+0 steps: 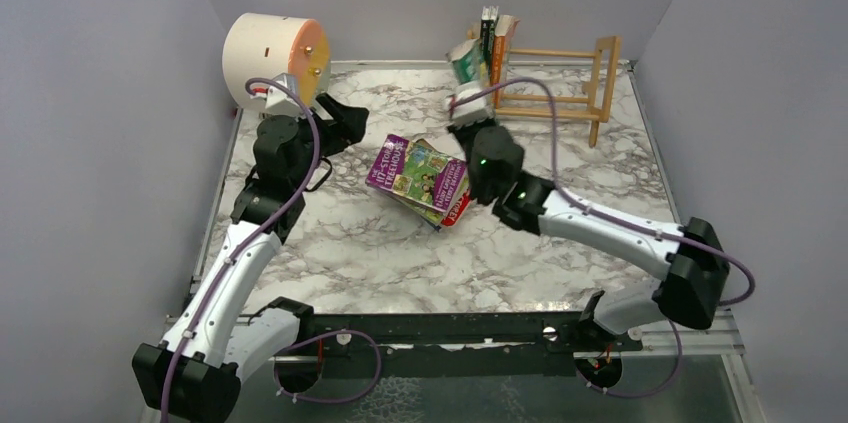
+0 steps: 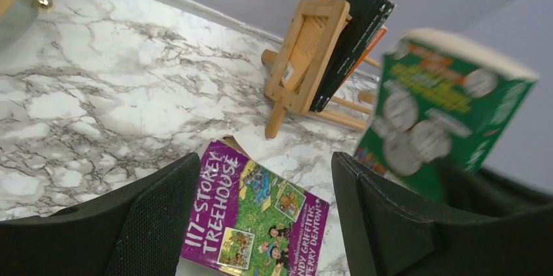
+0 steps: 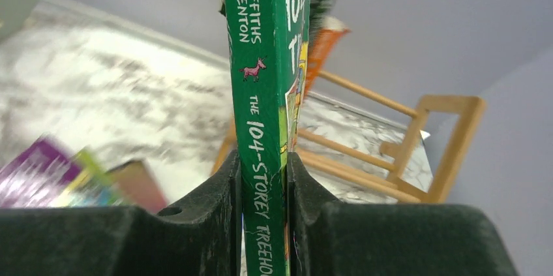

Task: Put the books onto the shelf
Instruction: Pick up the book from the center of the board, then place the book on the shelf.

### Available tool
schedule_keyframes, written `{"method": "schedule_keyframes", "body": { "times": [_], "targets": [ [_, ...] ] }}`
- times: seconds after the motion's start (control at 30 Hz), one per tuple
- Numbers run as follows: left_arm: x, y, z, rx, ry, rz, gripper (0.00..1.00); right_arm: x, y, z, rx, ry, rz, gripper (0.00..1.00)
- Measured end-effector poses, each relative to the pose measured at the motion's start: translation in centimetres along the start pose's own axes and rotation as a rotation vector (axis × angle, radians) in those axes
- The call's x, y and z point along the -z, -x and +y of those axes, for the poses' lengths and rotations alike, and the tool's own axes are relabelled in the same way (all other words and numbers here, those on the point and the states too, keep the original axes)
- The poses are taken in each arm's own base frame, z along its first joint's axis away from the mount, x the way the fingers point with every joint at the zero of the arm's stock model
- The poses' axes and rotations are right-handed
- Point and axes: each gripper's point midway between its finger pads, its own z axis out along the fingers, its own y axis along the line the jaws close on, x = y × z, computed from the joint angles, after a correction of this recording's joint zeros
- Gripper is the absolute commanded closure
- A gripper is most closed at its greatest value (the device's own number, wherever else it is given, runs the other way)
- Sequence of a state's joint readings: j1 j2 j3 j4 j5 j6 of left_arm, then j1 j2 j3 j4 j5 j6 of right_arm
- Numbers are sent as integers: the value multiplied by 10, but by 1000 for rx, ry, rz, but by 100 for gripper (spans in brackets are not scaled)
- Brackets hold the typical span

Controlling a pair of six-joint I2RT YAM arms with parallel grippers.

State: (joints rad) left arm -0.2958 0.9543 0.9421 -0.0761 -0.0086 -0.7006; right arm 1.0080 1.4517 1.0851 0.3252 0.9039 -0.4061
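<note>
My right gripper [image 3: 264, 184] is shut on the spine of a green book [image 3: 264, 93], holding it upright in the air just left of the shelf [image 1: 560, 83]. The left wrist view shows that green book [image 2: 437, 113] blurred. The light-wood shelf [image 2: 306, 54] has two black books [image 2: 352, 34] and an orange book [image 3: 323, 47] standing at its left end. A loose pile of books [image 1: 420, 178] lies mid-table, a purple one [image 2: 254, 217] on top. My left gripper [image 2: 261, 224] hangs open in the air to the left of the purple book, holding nothing.
A cream cylinder with an orange face [image 1: 275, 58] stands at the back left, close behind my left arm. Grey walls enclose the marble table [image 1: 400, 263] on three sides. The shelf's right part [image 1: 590, 73] holds no books.
</note>
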Motion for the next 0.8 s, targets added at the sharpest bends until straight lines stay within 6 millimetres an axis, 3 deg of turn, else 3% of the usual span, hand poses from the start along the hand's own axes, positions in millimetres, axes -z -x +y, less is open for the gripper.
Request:
{"method": "schedule_keyframes", "body": {
  "times": [0.17, 0.27, 0.5, 0.8],
  "targets": [
    [-2, -32, 18, 10, 13, 67, 33, -18, 11, -97, -180, -189, 6, 99],
    [-2, -50, 27, 13, 23, 108, 33, -25, 16, -126, -234, -253, 4, 99],
    [-1, -58, 29, 26, 0, 111, 33, -59, -9, -147, -303, -283, 45, 99],
    [-2, -61, 30, 30, -13, 102, 33, -93, -53, -149, -344, -285, 43, 99]
  ]
}}
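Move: The right hand holds the green book upright; the free slot in the shelf lies about 20 cm ahead, 13 cm to its right and 8 cm below. Level with that slot stand the orange book, 4 cm left of it, and the black books, 7 cm left. The purple book lies some 6 cm back, 10 cm left and 18 cm below the right hand; from the left hand it is about 2 cm ahead, 12 cm right and 21 cm below. Still pinching the green book by its spine, the right hand swings right and up, then carries on forward and sinks again towards the free slot beside the orange book: about 15 cm right and 11 cm forward overall, rolling its left side up some 20 degrees and turning clockwise about 15. The empty left hand, fingers staying open, drops about 6.5 cm towards the purple book, then nearly stops. ##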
